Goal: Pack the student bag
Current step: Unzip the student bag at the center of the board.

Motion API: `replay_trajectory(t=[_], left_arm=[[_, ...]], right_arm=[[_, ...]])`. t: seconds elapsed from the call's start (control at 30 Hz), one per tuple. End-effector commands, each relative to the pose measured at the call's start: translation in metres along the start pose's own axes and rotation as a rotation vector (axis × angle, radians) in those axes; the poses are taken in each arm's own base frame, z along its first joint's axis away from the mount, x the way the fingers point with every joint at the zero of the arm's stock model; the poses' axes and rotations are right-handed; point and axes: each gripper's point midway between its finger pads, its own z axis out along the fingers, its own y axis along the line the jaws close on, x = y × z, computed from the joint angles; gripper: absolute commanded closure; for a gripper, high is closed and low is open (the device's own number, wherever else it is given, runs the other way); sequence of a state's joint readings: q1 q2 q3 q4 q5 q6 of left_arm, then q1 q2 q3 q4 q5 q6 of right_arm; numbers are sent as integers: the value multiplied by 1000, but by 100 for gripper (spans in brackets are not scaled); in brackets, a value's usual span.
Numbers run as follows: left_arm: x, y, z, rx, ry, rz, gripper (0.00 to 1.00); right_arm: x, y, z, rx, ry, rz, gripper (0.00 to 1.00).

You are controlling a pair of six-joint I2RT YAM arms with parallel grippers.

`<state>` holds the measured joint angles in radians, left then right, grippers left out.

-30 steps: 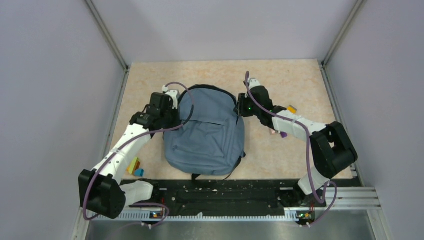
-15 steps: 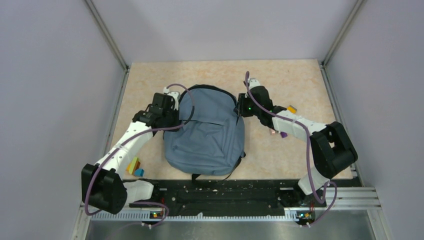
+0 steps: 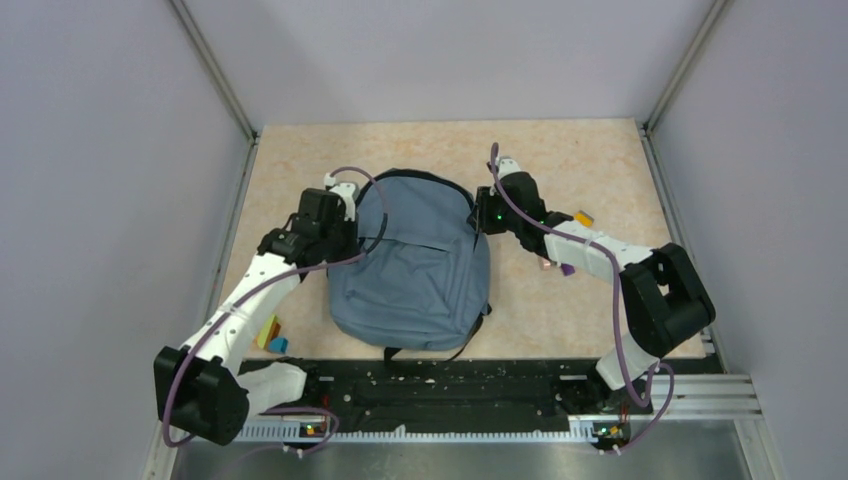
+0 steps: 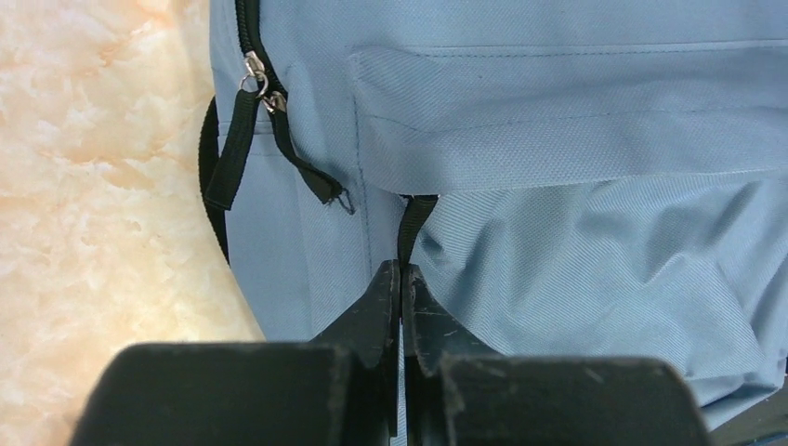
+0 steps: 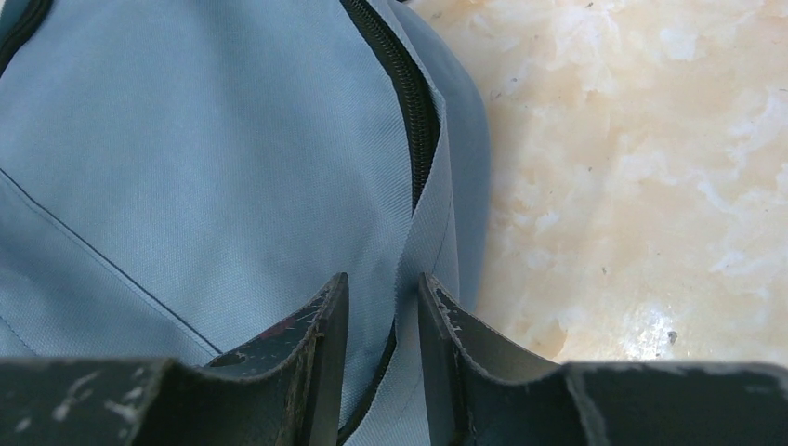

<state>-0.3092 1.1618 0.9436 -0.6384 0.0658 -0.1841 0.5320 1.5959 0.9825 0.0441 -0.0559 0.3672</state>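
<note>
The student bag, grey-blue with black zippers, lies flat in the middle of the table. My left gripper is at its left edge. In the left wrist view that gripper is shut, with the black pull strap of the front pocket running down between its tips. Two silver zipper sliders sit higher up on the bag. My right gripper is at the bag's upper right edge. There the gripper stands part open around a fold of the bag beside its black zipper.
Coloured blocks lie near the left arm's base. More small blocks, orange and purple, lie under the right arm. Walls close in the table on three sides. A black rail runs along the front edge.
The left gripper's jaws have closed on the black pull strap, and the left arm has shifted slightly. The right arm and the bag have not moved.
</note>
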Motion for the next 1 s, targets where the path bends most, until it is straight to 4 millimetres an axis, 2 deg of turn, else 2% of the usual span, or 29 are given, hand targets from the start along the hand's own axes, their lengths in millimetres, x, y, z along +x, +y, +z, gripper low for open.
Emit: replay_trajectory(t=[0.0, 0.13, 0.23, 0.3, 0.37, 0.43, 0.57, 0.77, 0.87, 0.97], left_arm=[[-21, -24, -11, 88, -87, 18, 100], [-21, -23, -12, 39, -80, 51, 100], [-22, -11, -13, -52, -76, 77, 100], [-22, -3, -16, -108, -77, 85, 100], [-25, 2, -20, -144, -88, 85, 100], [-28, 4, -25, -163, -101, 87, 100], [-28, -3, -32, -149, -80, 107, 100], [-27, -25, -36, -72, -73, 113, 100], [-24, -40, -31, 2, -69, 88, 100], [-20, -50, -19, 49, -64, 57, 100]], right_arm=[[-21, 9, -5, -42, -64, 0, 67], [-21, 10, -5, -53, -62, 4, 67], [-20, 10, -6, -49, -59, 3, 62], [-21, 8, -8, -37, -62, 0, 54], [-25, 7, -14, -31, -78, -11, 40], [-28, 9, -21, -36, -94, -16, 35], [-31, 12, -43, -44, -136, -5, 32], [-21, 27, -76, -118, -197, 23, 30], [-12, 35, -83, -162, -204, 48, 30], [-1, 39, -80, -182, -188, 49, 30]])
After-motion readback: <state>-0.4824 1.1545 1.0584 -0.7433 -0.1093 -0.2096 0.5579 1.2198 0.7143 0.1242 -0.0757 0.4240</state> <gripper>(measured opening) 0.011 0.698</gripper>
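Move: The left hand already pinches the pocket zip's pull; its slider is about 3 cm ahead and 1 cm right, and the pocket zip's right end roughly 15 cm right, level with the hand. The main zip sliders sit about 8 cm ahead, 4 cm left; all are 2-3 cm below. From the right hand, straddling the fold of the bag's right edge, the zip's right end is some 6 cm back, 5 cm left and 3 cm below. Right fingers widen, moving back 6 cm and rising off the bag's edge; left lifts its still-pinched pull 3 cm. ##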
